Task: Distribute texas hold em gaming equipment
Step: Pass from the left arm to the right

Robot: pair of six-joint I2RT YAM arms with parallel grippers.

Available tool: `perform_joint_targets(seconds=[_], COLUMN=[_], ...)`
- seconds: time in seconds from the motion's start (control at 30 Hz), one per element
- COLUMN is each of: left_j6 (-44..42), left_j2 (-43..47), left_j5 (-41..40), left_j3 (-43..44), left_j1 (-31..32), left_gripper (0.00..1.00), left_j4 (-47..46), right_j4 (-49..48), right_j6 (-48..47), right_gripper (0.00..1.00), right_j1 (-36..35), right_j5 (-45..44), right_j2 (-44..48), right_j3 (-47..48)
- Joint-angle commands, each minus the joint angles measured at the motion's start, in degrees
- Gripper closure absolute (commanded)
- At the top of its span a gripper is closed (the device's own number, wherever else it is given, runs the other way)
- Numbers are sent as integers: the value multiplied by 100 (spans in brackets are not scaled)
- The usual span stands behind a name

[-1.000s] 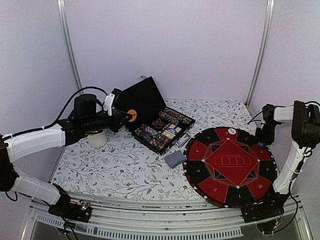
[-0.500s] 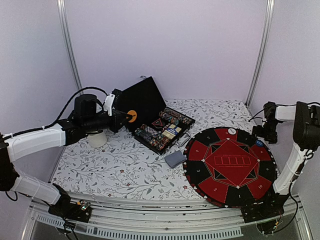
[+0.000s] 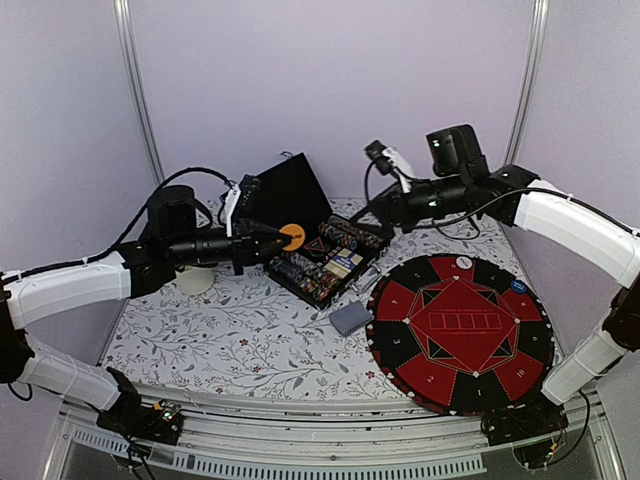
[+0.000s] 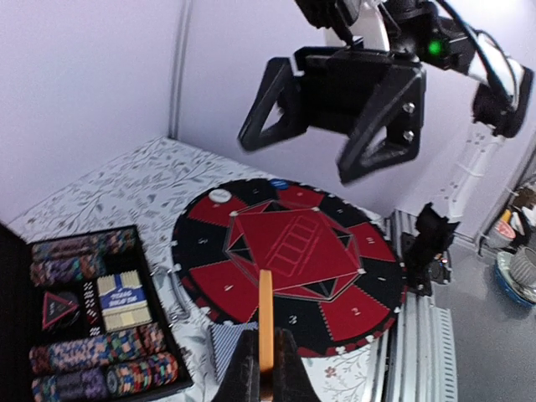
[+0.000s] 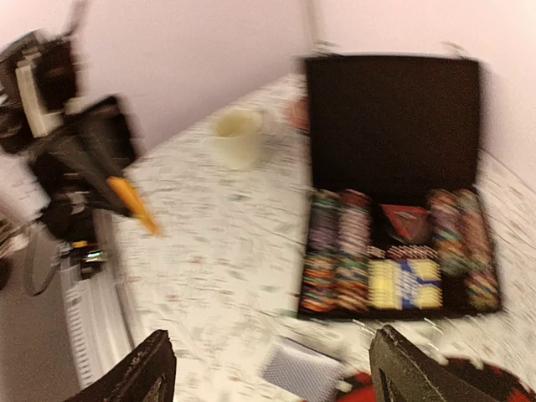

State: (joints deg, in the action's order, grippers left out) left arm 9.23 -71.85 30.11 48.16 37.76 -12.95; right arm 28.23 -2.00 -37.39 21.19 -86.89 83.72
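My left gripper [image 3: 274, 239] is shut on an orange button disc [image 3: 291, 236], held on edge in the air in front of the raised lid of the open black chip case [image 3: 325, 255]. In the left wrist view the disc [image 4: 265, 322] stands upright between the fingers [image 4: 243, 373]. My right gripper [image 3: 385, 213] hangs open and empty above the back of the case. The blurred right wrist view looks down on the rows of poker chips [image 5: 335, 260] and a grey-blue card deck [image 5: 300, 368]. A white button [image 3: 464, 263] and a blue button [image 3: 519, 287] lie on the mat's far rim.
A round red-and-black poker mat [image 3: 460, 330] covers the right half of the table. The card deck [image 3: 350, 318] lies between mat and case. A cream cup [image 3: 195, 278] stands at the left under my left arm. The case lid [image 3: 285, 195] stands raised at the back.
My right arm has swung from the mat's far right edge to above the case, jaws now wide. My left gripper has carried the orange disc a little to the right.
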Motion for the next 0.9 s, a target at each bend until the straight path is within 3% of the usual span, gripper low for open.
perform_joint_targets(seconds=[0.0, 0.13, 0.37, 0.73, 0.87], left_j6=[187, 424, 507, 536, 497], left_j2=[191, 250, 162, 1, 18], left_j5=[1159, 1425, 1444, 1437, 1412], left_j3=[-153, -246, -172, -35, -44], left_j1=[190, 258, 310, 355, 359], left_gripper=[100, 100, 100, 100, 100], left_j4=[-1242, -1729, -1729, -1658, -1659], right_j4=[-1095, -1209, -1403, -1619, -1508], right_j6=[32, -66, 39, 165, 109], right_gripper=[26, 37, 61, 80, 97], right_j1=[-646, -1072, -1146, -1174, -1168], right_j5=[2208, 2393, 2546, 2671, 2615], right_j2=[-480, -633, -714, -721, -711], right_j3=[342, 515, 386, 242, 234])
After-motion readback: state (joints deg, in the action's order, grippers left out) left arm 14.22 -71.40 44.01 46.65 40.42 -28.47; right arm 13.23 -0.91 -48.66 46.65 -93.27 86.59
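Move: The right gripper, still empty, has the orange disc about 15 cm to its left, some 5 cm back and 2 cm lower. The left gripper holds that disc and takes it to the right gripper, about 17 cm to the right, 6 cm farther out and 2 cm higher. Around 28 cm below the left gripper, the card deck lies 15 cm to the right and 4 cm ahead, and the chip case 9 cm right and 17 cm ahead. Sweep the right gripper about 15 cm back and left, rising some 4 cm, while turning it about 35 degrees counter-clockwise to face the left gripper; close its wide-open fingers to pinch the disc's free edge. Meanwhile draw the left gripper about 5 cm back and up, turning it slightly clockwise, then hold it nearly still, keeping its grip. ##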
